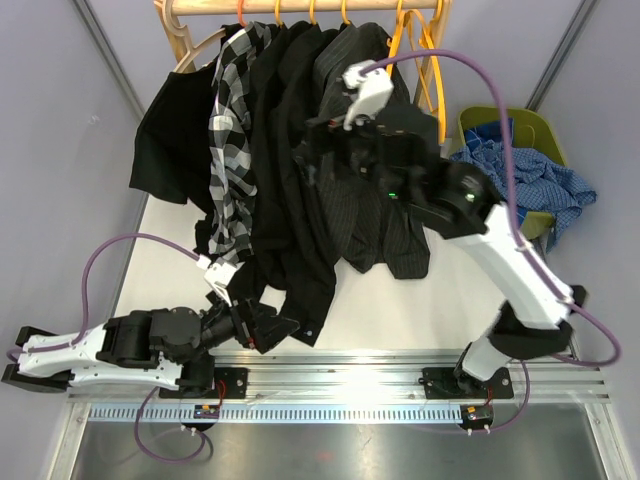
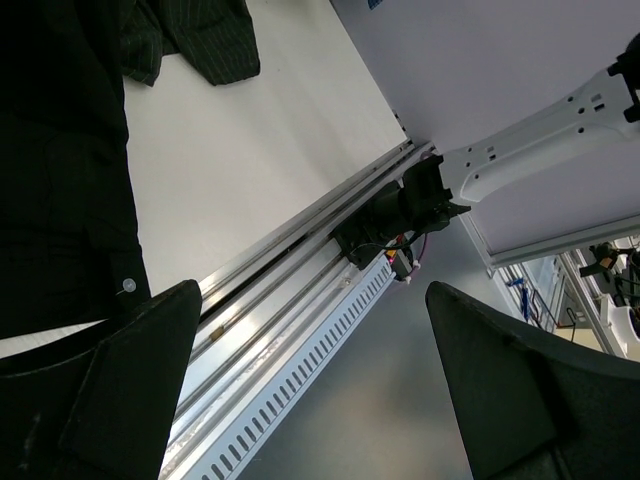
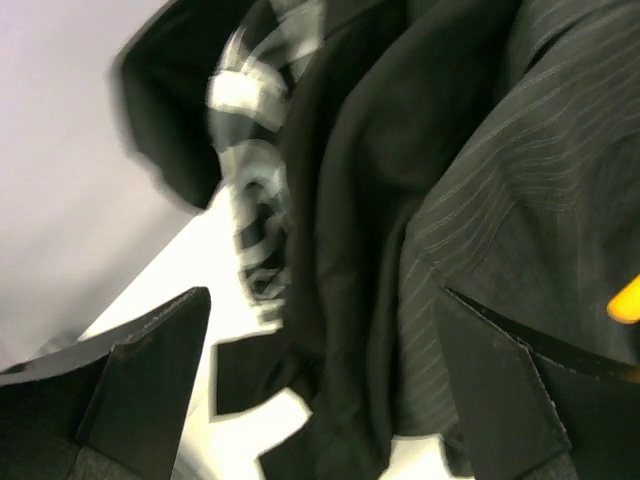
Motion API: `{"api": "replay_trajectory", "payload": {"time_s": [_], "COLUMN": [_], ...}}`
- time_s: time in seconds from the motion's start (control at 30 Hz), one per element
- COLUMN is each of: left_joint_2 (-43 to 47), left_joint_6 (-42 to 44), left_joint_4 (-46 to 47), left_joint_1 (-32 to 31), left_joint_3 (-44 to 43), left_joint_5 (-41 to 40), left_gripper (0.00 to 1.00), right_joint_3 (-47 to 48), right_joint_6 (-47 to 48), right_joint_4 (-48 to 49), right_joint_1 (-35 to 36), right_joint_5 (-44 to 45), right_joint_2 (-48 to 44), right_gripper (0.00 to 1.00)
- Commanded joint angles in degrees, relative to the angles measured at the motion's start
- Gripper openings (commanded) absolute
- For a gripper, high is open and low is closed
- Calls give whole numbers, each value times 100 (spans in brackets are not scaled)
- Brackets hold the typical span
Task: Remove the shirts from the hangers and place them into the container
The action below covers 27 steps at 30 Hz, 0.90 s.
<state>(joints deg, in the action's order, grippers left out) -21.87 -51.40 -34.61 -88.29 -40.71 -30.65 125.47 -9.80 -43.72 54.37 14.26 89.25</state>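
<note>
Several shirts hang on orange hangers (image 1: 312,12) from the rack: a black one (image 1: 170,140), a black-and-white plaid one (image 1: 232,130), another black one (image 1: 290,190) and a charcoal pinstripe one (image 1: 385,225). My right gripper (image 1: 318,152) is raised in front of them. It is open (image 3: 320,390), with the black shirt (image 3: 350,200) and the pinstripe shirt (image 3: 520,190) hanging just beyond its fingers. My left gripper (image 1: 270,328) lies low by the black shirt's hem (image 2: 60,200) and is open (image 2: 320,400) on nothing. The green container (image 1: 512,122) at the right holds blue checked shirts (image 1: 535,180).
Bare orange hangers (image 1: 420,50) hang at the right end of the pale wooden rack (image 1: 300,5). An aluminium rail (image 1: 340,375) runs along the table's near edge and carries both arm bases. Purple cables (image 1: 500,120) loop from each arm. Grey walls close in on both sides.
</note>
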Motion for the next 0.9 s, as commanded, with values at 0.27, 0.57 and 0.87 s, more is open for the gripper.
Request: {"api": "replay_trajectory", "payload": {"time_s": [0.27, 0.57, 0.87], "left_joint_2": [411, 719, 710], "left_joint_6": [-63, -204, -309], "left_joint_4": [51, 165, 359], "left_joint_1": [-30, -30, -39], "left_joint_3": [230, 494, 625], "left_joint_5": [-178, -73, 147], "left_gripper": [99, 99, 99], "right_joint_3": [1940, 1103, 1233], "right_joint_6": [532, 1172, 15], "right_joint_4": [214, 1638, 920], "right_joint_1": [513, 470, -259], "right_joint_5": [4233, 5042, 4623], "right_joint_2": [1868, 1780, 2105], "right_gripper": [96, 86, 67]}}
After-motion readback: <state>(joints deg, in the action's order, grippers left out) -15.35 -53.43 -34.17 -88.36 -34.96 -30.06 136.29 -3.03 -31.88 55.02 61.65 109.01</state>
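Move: The upper part of the grey pinstripe shirt hangs about 15 cm ahead of the right hand and 6 cm to its right, at nearly the same height. The black shirts are some 10 cm ahead and 3 cm left, and the empty yellow hangers are roughly 15 cm ahead and 20 cm right. From the left hand, the pinstripe shirt's upper part lies about 36 cm ahead, 16 cm right and 22 cm up. Bring the right gripper forward about 11 cm towards the upper part of the pinstripe shirt, bearing slightly left at first and then drifting back to the right. On the way swing the wrist some 45 degrees clockwise so the fingers end up pointing straight at the clothes rack, and start narrowing the wide-open fingers, leaving them about two-thirds open. ##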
